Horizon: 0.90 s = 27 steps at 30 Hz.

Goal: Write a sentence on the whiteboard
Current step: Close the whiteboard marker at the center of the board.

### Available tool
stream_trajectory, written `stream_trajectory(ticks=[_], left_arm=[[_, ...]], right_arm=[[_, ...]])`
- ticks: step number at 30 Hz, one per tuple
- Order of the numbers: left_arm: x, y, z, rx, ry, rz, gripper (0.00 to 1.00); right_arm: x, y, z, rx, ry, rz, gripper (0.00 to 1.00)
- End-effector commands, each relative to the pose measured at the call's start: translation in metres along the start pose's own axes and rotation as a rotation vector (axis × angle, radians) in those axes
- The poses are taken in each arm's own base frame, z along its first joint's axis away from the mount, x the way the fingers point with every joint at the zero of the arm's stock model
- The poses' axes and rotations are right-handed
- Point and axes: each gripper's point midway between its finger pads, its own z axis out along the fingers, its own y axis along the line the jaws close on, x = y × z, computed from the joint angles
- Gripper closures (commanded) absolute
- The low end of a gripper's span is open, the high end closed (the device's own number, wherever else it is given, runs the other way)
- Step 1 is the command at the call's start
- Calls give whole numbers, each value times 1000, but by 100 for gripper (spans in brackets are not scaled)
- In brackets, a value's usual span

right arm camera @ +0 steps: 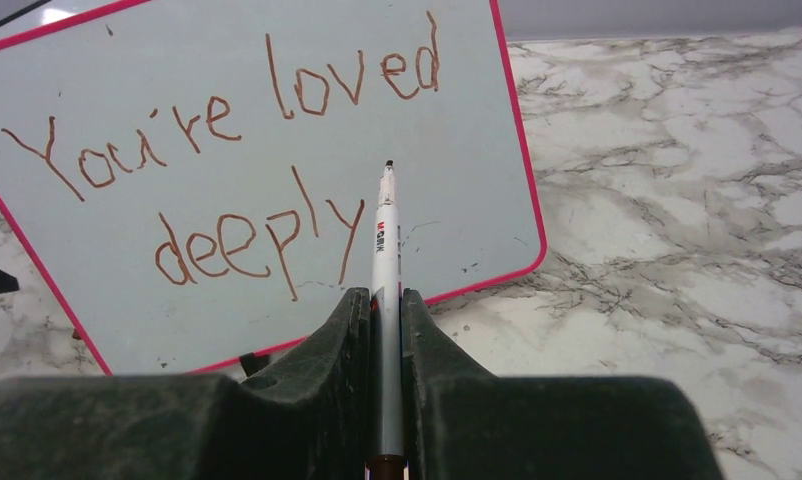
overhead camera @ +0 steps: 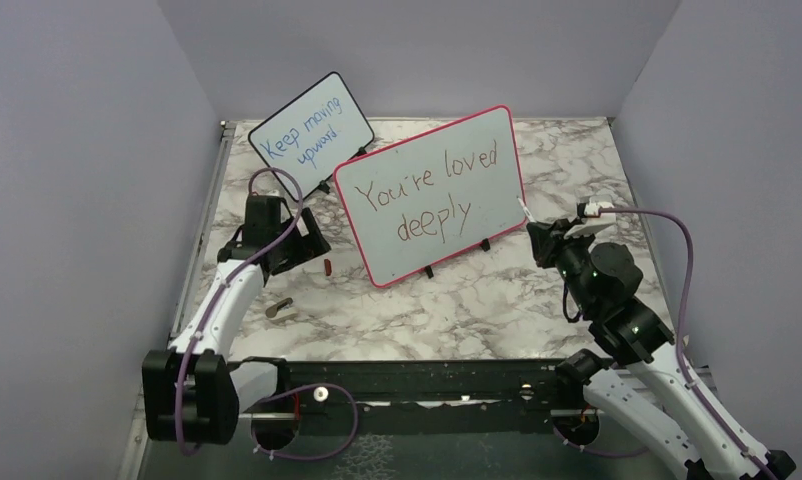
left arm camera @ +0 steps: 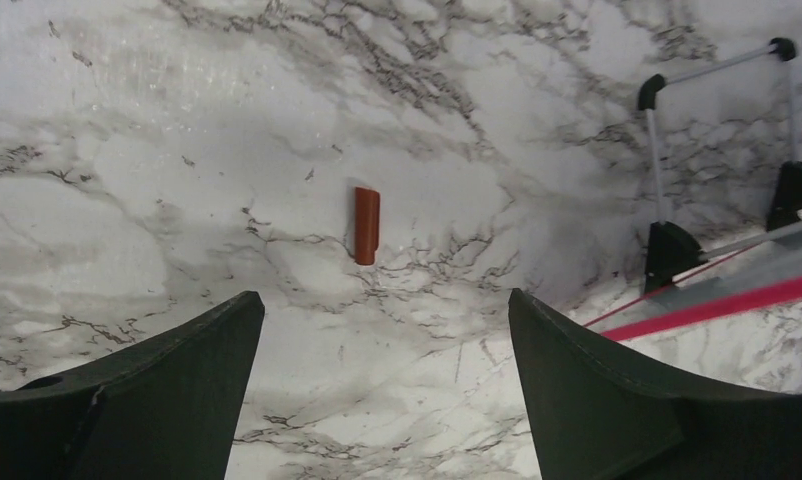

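The whiteboard [overhead camera: 497, 190], white with a red-pink frame, stands tilted at mid-table. On it the sentence [overhead camera: 429, 195] reads "You're loved deeply" in brownish-red letters [right arm camera: 227, 140]. My right gripper [right arm camera: 386, 305] is shut on a white marker [right arm camera: 385, 235], uncapped tip forward, held just off the board's [right arm camera: 457, 200] lower right part. In the top view this gripper [overhead camera: 539, 238] sits at the board's right edge. My left gripper [left arm camera: 385, 315] is open and empty above the marble, left of the board [overhead camera: 307, 247]. A brownish-red marker cap [left arm camera: 367, 226] lies on the table ahead of it [overhead camera: 328, 266].
A smaller black-framed board [overhead camera: 312, 130] with blue writing stands behind at the left; the red-pink-framed board's black feet [left arm camera: 670, 255] show in the left wrist view. A small grey object [overhead camera: 278, 307] lies near the left arm. Walls close in on the left, back and right.
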Motion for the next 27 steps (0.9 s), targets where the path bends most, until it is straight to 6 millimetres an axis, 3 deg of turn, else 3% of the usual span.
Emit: stream_trajectory(ticks=[1,5,7,19,27], left_arm=[[14,17,20,-90,97,-44,11],[27,25,37,-124,178,-33,18],[31,26,44,-135,207,-25,26],[30,7,70,-125,279,47,63],[41,7,80,-149,330,83,72]], right_arm=[[6,3,-1,-25,4,17,100],[5,5,-2,-35,7,10,100],[2,4,-3,-35,-2,12,100],[1,5,-1,-33,-4,1,100],[2,4,0,-30,0,0,100]])
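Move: The marker cap lies on the table about 12 cm below the left hand, only some 2 cm ahead and 3 cm to its right. The red-framed whiteboard's middle is roughly 13 cm ahead of that hand, 24 cm to its right and about as high; a small grey block sits some 9 cm back and 7 cm to its left, down on the table. From the right hand, the cap is about 42 cm left, 4 cm ahead and 27 cm below. The left hand drops about 8 cm towards the marker cap, most of it at the start, while its fingers tip some 20 degrees farther down and narrow from nearly wide open to about a third, without yet pinching the cap. Once low, it shifts a couple of centimetres forward and to the right to bring the fingertips over the cap, while the right hand holds the uncapped marker still. ##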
